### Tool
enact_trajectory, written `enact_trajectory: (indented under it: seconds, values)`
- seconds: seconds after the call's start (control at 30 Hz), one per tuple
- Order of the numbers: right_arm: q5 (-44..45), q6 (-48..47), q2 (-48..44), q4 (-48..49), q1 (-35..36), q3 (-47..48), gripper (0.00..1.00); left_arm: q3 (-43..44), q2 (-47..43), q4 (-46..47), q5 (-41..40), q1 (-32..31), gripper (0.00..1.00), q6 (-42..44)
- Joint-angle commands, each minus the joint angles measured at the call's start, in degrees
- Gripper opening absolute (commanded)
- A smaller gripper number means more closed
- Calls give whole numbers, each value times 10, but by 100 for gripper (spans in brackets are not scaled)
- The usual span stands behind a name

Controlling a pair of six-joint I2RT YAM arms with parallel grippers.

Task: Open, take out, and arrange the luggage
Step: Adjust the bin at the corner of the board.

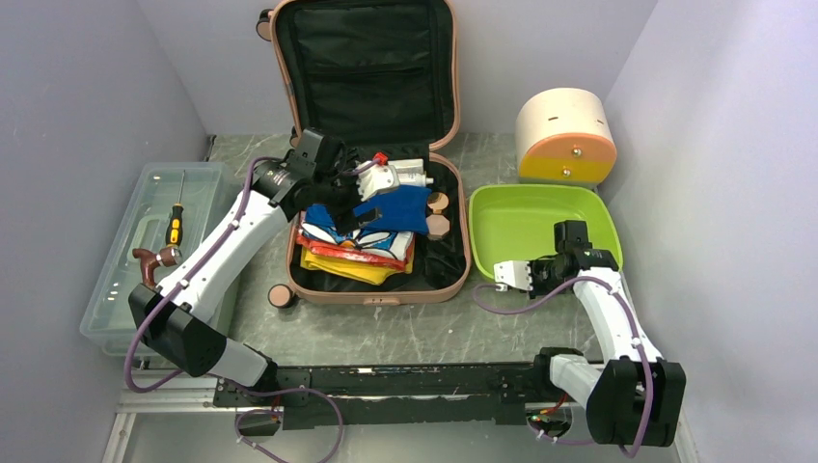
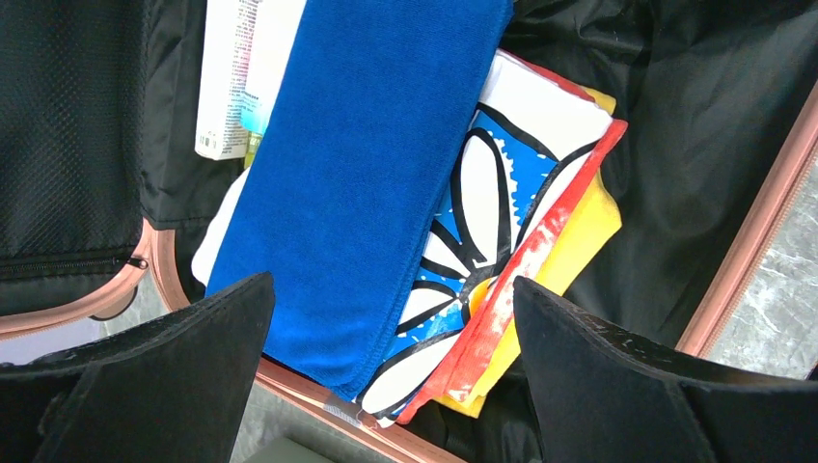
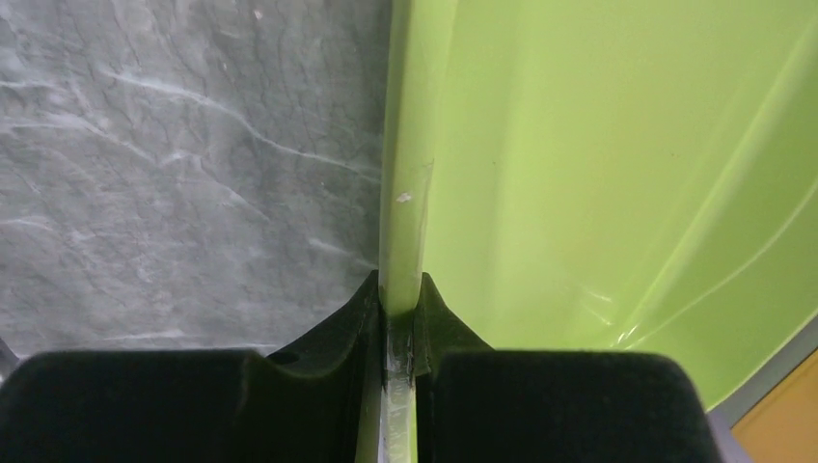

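Observation:
The salmon-pink luggage (image 1: 386, 298) lies open in the middle of the table, its black-lined lid standing against the back wall. Inside it are a blue towel (image 1: 400, 207) (image 2: 367, 174), a folded blue-and-white flower cloth (image 1: 359, 246) (image 2: 511, 193) over red and yellow ones, a white box (image 1: 400, 176) (image 2: 227, 87) and small wooden pieces (image 1: 439, 214). My left gripper (image 1: 359, 193) (image 2: 391, 289) hovers open over the towel and the folded cloths, holding nothing. My right gripper (image 1: 504, 275) (image 3: 402, 289) is shut on the near-left rim of the lime-green tray (image 1: 540, 227) (image 3: 598, 145).
A clear plastic bin (image 1: 125, 289) at the left holds a screwdriver (image 1: 175, 224) and a brown smoking pipe. A cream and orange round box (image 1: 564, 135) stands behind the tray. Walls close in on the left, right and back.

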Motion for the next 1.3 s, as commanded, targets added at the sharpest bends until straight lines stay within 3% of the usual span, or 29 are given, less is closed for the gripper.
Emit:
enact_trajectory:
  seconds: [0.0, 0.23, 0.4, 0.5, 0.7, 0.77, 1.1, 1.27]
  values:
    - [-110, -35, -6, 79, 8, 10, 0, 3, -25, -3, 22, 0, 99, -14]
    - [-137, -47, -70, 169, 10, -83, 0, 1, -28, -6, 24, 0, 100, -11]
    - [-106, -38, -58, 165, 11, -82, 2, 6, -22, -9, 25, 0, 100, -10]
    - [-88, -31, -41, 146, 12, -66, 13, 10, -16, -10, 29, 0, 99, -11]
    - [-94, -29, -55, 84, 12, -26, 57, 18, 9, -10, 35, 0, 100, -10]
    - [-105, -32, -68, 61, 11, -9, 67, 23, 19, -10, 36, -1, 100, -9]
    - [-198, 14, -91, -30, 11, 91, 85, 27, 59, -16, 39, -33, 99, 12]
    - [-219, 11, -101, -30, 15, 69, 93, 23, 81, -20, 22, -62, 99, 21]
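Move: The green bin's near long rim is still pinched in the right fingers, raised slightly; its middle lies about 11 cm ahead of that hand, level left-right and some 4 cm lower. The orange-white drawer box stands about 31 cm ahead and 4 cm right; the open suitcase's lower half is centred some 35 cm left and 10 cm ahead. From the left hand, the bin's middle is about 38 cm right, level fore-and-aft and 22 cm lower. The bin's near rim, still pinched by the right fingers, is lowered about 2 cm with a slight leftward shift; then the right fingers open wide and let go, and that hand rises roughly 11 cm, going also left and a little forward over the bin as its fingertips swing forward and left. Late on, the open left hand sinks and shifts right, about 3.5 cm each, over the clothes in the suitcase. ##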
